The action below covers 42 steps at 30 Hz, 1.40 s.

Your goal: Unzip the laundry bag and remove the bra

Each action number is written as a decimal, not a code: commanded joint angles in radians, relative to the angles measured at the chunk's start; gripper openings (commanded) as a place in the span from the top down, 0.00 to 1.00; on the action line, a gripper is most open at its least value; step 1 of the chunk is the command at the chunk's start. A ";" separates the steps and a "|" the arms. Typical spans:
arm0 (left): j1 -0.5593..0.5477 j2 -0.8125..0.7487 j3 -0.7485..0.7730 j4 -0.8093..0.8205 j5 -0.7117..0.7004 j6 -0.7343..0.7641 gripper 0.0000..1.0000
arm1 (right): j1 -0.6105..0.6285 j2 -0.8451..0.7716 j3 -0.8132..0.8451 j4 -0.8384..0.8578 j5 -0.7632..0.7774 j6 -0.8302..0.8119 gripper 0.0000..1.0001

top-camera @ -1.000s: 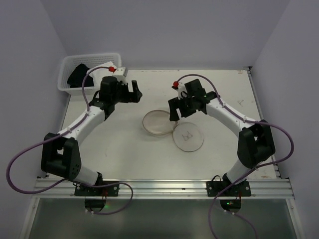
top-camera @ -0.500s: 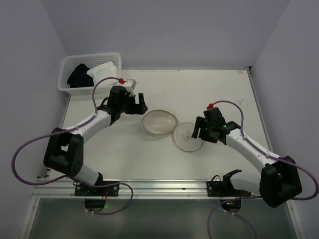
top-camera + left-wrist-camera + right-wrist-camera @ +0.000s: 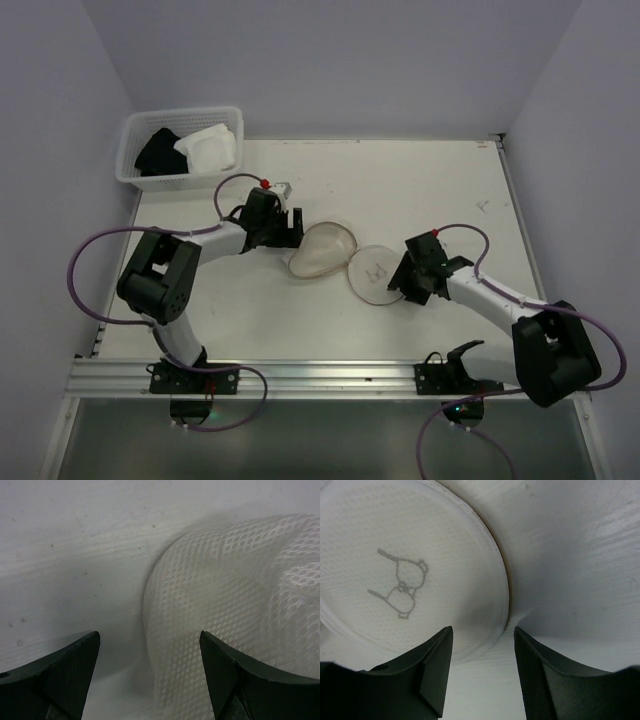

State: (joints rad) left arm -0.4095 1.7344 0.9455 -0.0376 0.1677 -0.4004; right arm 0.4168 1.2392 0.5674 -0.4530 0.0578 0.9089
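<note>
The laundry bag lies open in two round halves at the table's middle. Its left half [image 3: 322, 250] is a white mesh dome, tipped up on its left side; it fills the right of the left wrist view [image 3: 240, 600]. The right half [image 3: 375, 272] lies flat with the black pictogram up, and shows in the right wrist view [image 3: 405, 580]. My left gripper [image 3: 293, 232] is open, low at the dome's left edge [image 3: 149, 645]. My right gripper [image 3: 402, 282] is open, its jaws straddling the flat half's right rim [image 3: 482, 640]. No bra shows in the bag.
A white plastic mesh basket [image 3: 135, 165] stands at the back left corner, holding a black cloth [image 3: 157, 150] and a white padded piece [image 3: 212, 150]. The table's aluminium front rail [image 3: 320, 375] runs along the near edge.
My left gripper came down from beside the basket to the left half, which is now tipped and pushed right. My right gripper dropped from above the bag to its right rim.
</note>
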 commanded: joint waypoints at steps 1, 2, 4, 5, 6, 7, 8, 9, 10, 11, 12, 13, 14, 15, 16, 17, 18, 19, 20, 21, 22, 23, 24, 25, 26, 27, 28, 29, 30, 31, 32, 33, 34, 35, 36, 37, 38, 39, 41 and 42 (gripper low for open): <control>-0.028 0.046 0.024 0.053 -0.034 -0.040 0.17 | -0.006 0.041 0.028 0.063 0.014 0.073 0.46; -0.029 0.054 0.022 0.048 -0.046 -0.055 0.18 | -0.004 0.049 0.028 0.063 0.025 0.077 0.47; -0.029 0.062 0.016 0.047 -0.065 -0.069 0.19 | -0.006 0.065 0.038 0.060 0.030 0.081 0.51; -0.029 0.062 0.006 0.047 -0.076 -0.075 0.22 | -0.004 0.065 0.040 0.060 0.033 0.082 0.53; -0.029 0.059 0.001 0.045 -0.091 -0.081 0.23 | -0.004 0.066 0.040 0.060 0.034 0.085 0.56; -0.029 0.056 -0.002 0.042 -0.097 -0.083 0.25 | -0.004 0.066 0.042 0.060 0.034 0.084 0.60; -0.029 0.056 -0.004 0.039 -0.103 -0.087 0.27 | -0.004 0.068 0.043 0.060 0.033 0.084 0.69; -0.029 0.053 -0.008 0.039 -0.112 -0.095 0.28 | -0.006 0.068 0.042 0.060 0.037 0.081 0.76; -0.029 0.048 -0.011 0.039 -0.112 -0.100 0.30 | -0.006 0.066 0.042 0.054 0.042 0.081 0.83; -0.029 0.045 -0.016 0.039 -0.108 -0.109 0.32 | -0.006 0.057 0.040 0.053 0.046 0.079 0.97; -0.029 0.036 -0.027 0.039 -0.108 -0.112 0.34 | -0.006 0.051 0.042 0.045 0.066 0.071 1.00; -0.029 0.031 -0.031 0.039 -0.105 -0.117 0.37 | -0.006 0.042 0.045 0.025 0.079 0.064 1.00; -0.029 0.027 -0.036 0.039 -0.103 -0.120 0.42 | -0.006 0.031 0.052 0.010 0.089 0.052 1.00; -0.031 0.016 -0.040 0.039 -0.093 -0.129 0.45 | -0.006 0.004 0.075 -0.007 0.106 0.024 1.00; -0.032 0.010 -0.047 0.039 -0.082 -0.138 0.52 | -0.006 -0.012 0.090 -0.041 0.134 0.007 1.00; -0.034 0.004 -0.048 0.039 -0.076 -0.143 0.55 | -0.007 -0.026 0.109 -0.059 0.148 -0.014 1.00; -0.037 -0.004 -0.048 0.039 -0.068 -0.147 0.58 | -0.007 -0.049 0.147 -0.076 0.160 -0.059 1.00; -0.041 -0.007 -0.047 0.039 -0.060 -0.153 0.61 | -0.006 -0.061 0.164 -0.101 0.175 -0.083 1.00; -0.048 -0.009 -0.045 0.039 -0.053 -0.158 0.66 | -0.006 -0.069 0.186 -0.113 0.183 -0.112 1.00; -0.060 -0.007 -0.045 0.042 -0.036 -0.172 0.68 | -0.006 -0.078 0.222 -0.124 0.186 -0.158 1.00; -0.064 -0.006 -0.042 0.047 -0.028 -0.181 0.71 | -0.006 -0.089 0.241 -0.145 0.188 -0.183 1.00; -0.072 -0.001 -0.039 0.053 -0.019 -0.192 0.75 | -0.006 -0.095 0.259 -0.156 0.188 -0.205 1.00; -0.086 0.005 -0.036 0.062 -0.001 -0.216 0.78 | -0.006 -0.099 0.297 -0.168 0.186 -0.238 1.00; -0.094 0.008 -0.031 0.065 0.004 -0.228 0.80 | -0.006 -0.103 0.316 -0.188 0.185 -0.255 1.00; -0.110 0.010 -0.024 0.068 0.009 -0.242 0.84 | -0.006 -0.110 0.334 -0.199 0.177 -0.277 1.00; -0.121 0.011 -0.019 0.074 0.004 -0.268 0.86 | -0.004 -0.112 0.371 -0.208 0.172 -0.310 1.00; -0.129 0.011 -0.016 0.076 0.003 -0.284 0.89 | -0.004 -0.112 0.391 -0.223 0.166 -0.330 1.00; -0.144 0.011 -0.010 0.079 0.004 -0.314 0.93 | -0.004 -0.116 0.408 -0.228 0.159 -0.353 1.00; -0.153 0.014 0.002 0.084 0.004 -0.330 0.94 | -0.003 -0.118 0.440 -0.228 0.130 -0.396 1.00; -0.160 0.017 0.009 0.087 0.004 -0.343 0.96 | -0.003 -0.119 0.456 -0.225 0.111 -0.415 1.00; -0.176 0.020 0.018 0.087 0.004 -0.354 0.97 | -0.001 -0.119 0.469 -0.220 0.091 -0.432 1.00; -0.186 0.034 0.041 0.088 0.009 -0.373 0.98 | 0.000 -0.119 0.489 -0.211 0.038 -0.465 1.00; -0.193 0.042 0.051 0.088 0.010 -0.380 0.98 | 0.004 -0.118 0.497 -0.190 0.008 -0.476 1.00; -0.209 0.050 0.062 0.093 0.012 -0.393 0.99 | 0.007 -0.113 0.506 -0.182 -0.019 -0.484 1.00; -0.216 0.066 0.070 0.096 0.012 -0.397 1.00 | 0.008 -0.098 0.526 -0.176 -0.045 -0.495 1.00; -0.222 0.073 0.082 0.100 0.010 -0.400 1.00 | 0.013 -0.086 0.535 -0.173 -0.091 -0.496 1.00; -0.235 0.080 0.088 0.107 0.006 -0.399 1.00 | 0.022 -0.074 0.546 -0.173 -0.114 -0.496 1.00; -0.236 0.094 0.093 0.107 0.003 -0.400 1.00 | 0.028 -0.051 0.563 -0.171 -0.139 -0.498 1.00; -0.239 0.105 0.096 0.114 0.001 -0.402 1.00 | 0.062 -0.032 0.571 -0.145 -0.200 -0.505 1.00; -0.239 0.114 0.096 0.117 0.003 -0.402 1.00 | 0.074 -0.014 0.574 -0.121 -0.226 -0.519 1.00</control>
State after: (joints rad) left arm -0.6437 1.8252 1.0119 0.0414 0.1577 -0.7727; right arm 0.4519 1.1862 1.1004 -0.6258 -0.0261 0.4496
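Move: The laundry bag's open body has its middle about 8 cm right of the left hand and 2 cm nearer, level with the fingers, its left side almost between them; the flap's middle lies some 20 cm right and 8 cm back. For the right hand, the flap lies flat with its middle about 4 cm ahead and 6 cm left, 1 cm lower, its rim between the fingers. The bag body is some 19 cm left and 10 cm ahead. Right pinches the flap rim, lifting about 19 cm and forward; the left moves right, closing on the bag. ##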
